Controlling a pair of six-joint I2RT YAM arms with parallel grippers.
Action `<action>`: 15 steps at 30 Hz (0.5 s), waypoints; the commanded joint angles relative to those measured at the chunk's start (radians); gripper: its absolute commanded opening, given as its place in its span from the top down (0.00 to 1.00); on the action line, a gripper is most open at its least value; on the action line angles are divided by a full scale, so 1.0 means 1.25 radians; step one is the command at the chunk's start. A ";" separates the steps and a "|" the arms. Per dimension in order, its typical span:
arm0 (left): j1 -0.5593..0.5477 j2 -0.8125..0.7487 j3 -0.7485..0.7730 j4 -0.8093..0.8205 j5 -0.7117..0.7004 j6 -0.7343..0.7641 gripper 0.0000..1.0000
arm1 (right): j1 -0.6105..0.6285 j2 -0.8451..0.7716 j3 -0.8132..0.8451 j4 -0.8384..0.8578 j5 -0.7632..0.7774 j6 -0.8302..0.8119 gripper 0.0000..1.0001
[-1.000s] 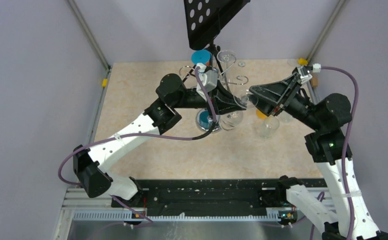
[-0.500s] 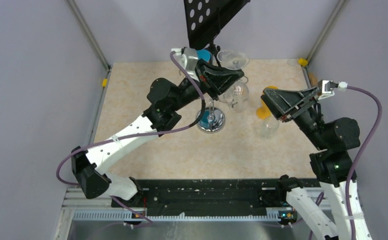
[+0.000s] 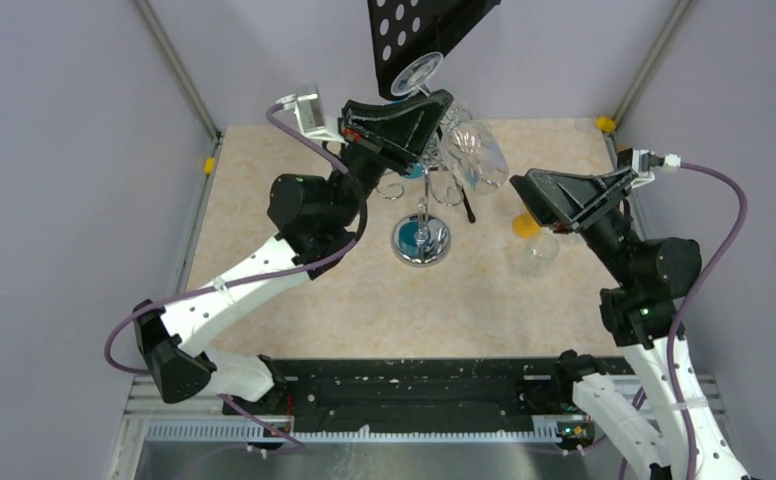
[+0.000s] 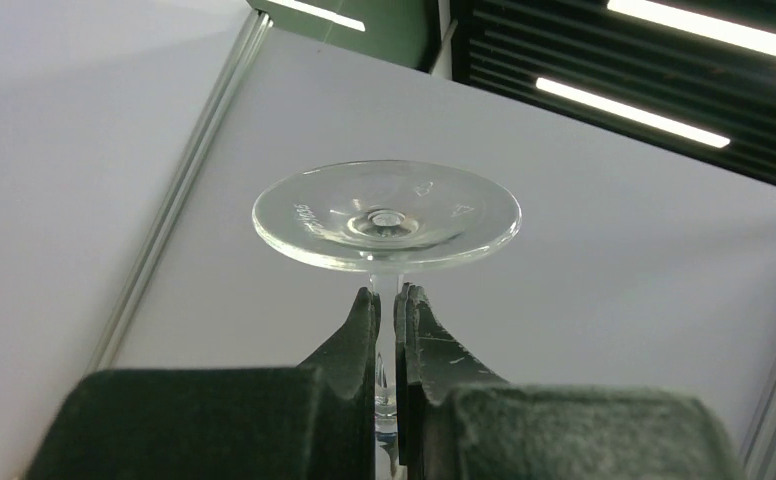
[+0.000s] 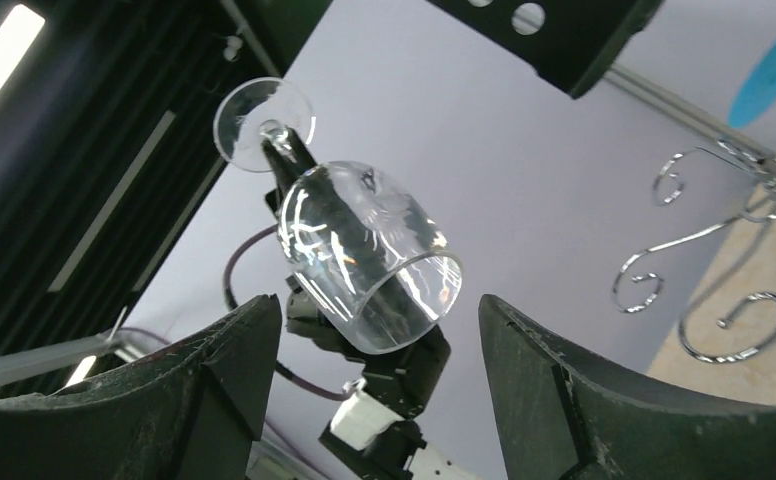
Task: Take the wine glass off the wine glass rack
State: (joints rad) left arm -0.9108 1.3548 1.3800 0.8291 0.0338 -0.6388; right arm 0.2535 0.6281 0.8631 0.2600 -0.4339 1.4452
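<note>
My left gripper (image 3: 442, 101) is shut on the stem of a clear wine glass (image 3: 478, 155) and holds it tilted in the air above the wine glass rack (image 3: 421, 238). The rack is chrome wire with scrolled arms (image 5: 706, 290) and a round mirrored base. In the left wrist view the glass's round foot (image 4: 387, 215) sits just past my shut left gripper (image 4: 389, 298). My right gripper (image 3: 530, 200) stands open to the right of the glass and apart from it. Seen from the right wrist, the glass bowl (image 5: 369, 256) hangs beyond the open right gripper (image 5: 379, 312).
A black perforated plate (image 3: 419, 30) on a stand hangs over the back of the table. Another clear glass (image 3: 536, 255) and an orange object (image 3: 524, 226) stand on the table right of the rack. A blue disc (image 5: 774, 55) shows near the rack's top.
The left arm has lifted the wine glass up and back, clear of the rack's arms, tilting it. The right gripper has opened and drawn back to the right.
</note>
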 commanded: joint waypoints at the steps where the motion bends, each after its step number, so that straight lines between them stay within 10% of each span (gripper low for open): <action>1: -0.005 -0.016 0.021 0.107 -0.048 -0.038 1.00 | 0.006 0.046 0.024 0.202 -0.066 0.079 0.28; 15: -0.005 0.013 0.021 0.156 -0.007 -0.048 1.00 | 0.052 0.152 0.065 0.430 -0.114 0.173 0.54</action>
State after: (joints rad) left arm -0.9115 1.3689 1.3796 0.9340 0.0109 -0.6830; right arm 0.2943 0.7967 0.8757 0.6022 -0.5423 1.6112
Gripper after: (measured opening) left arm 0.060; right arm 0.490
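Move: The right gripper, open, goes for the clear wine glass that the left gripper already holds by its stem: the bowl's middle lies about 6 cm to its left, 5 cm above and hardly 1 cm ahead. The rack stands some 15 cm to its left, nearly level fore and aft and well below; the orange goblet about 9 cm right, 5 cm ahead, on the table. From the left hand the bowl is about 6 cm right, 7 cm back and 4 cm below. Raise the right gripper about 3 cm and shift it a little over 2 cm left, up to the rim of the hanging bowl, swinging its wrist some 10 degrees counter-clockwise while the fingers draw in from wide to about half open. Keep the left gripper shut on the stem, easing it roughly 1.5 cm up and 1 cm left with a slight roll, then hold it there. ##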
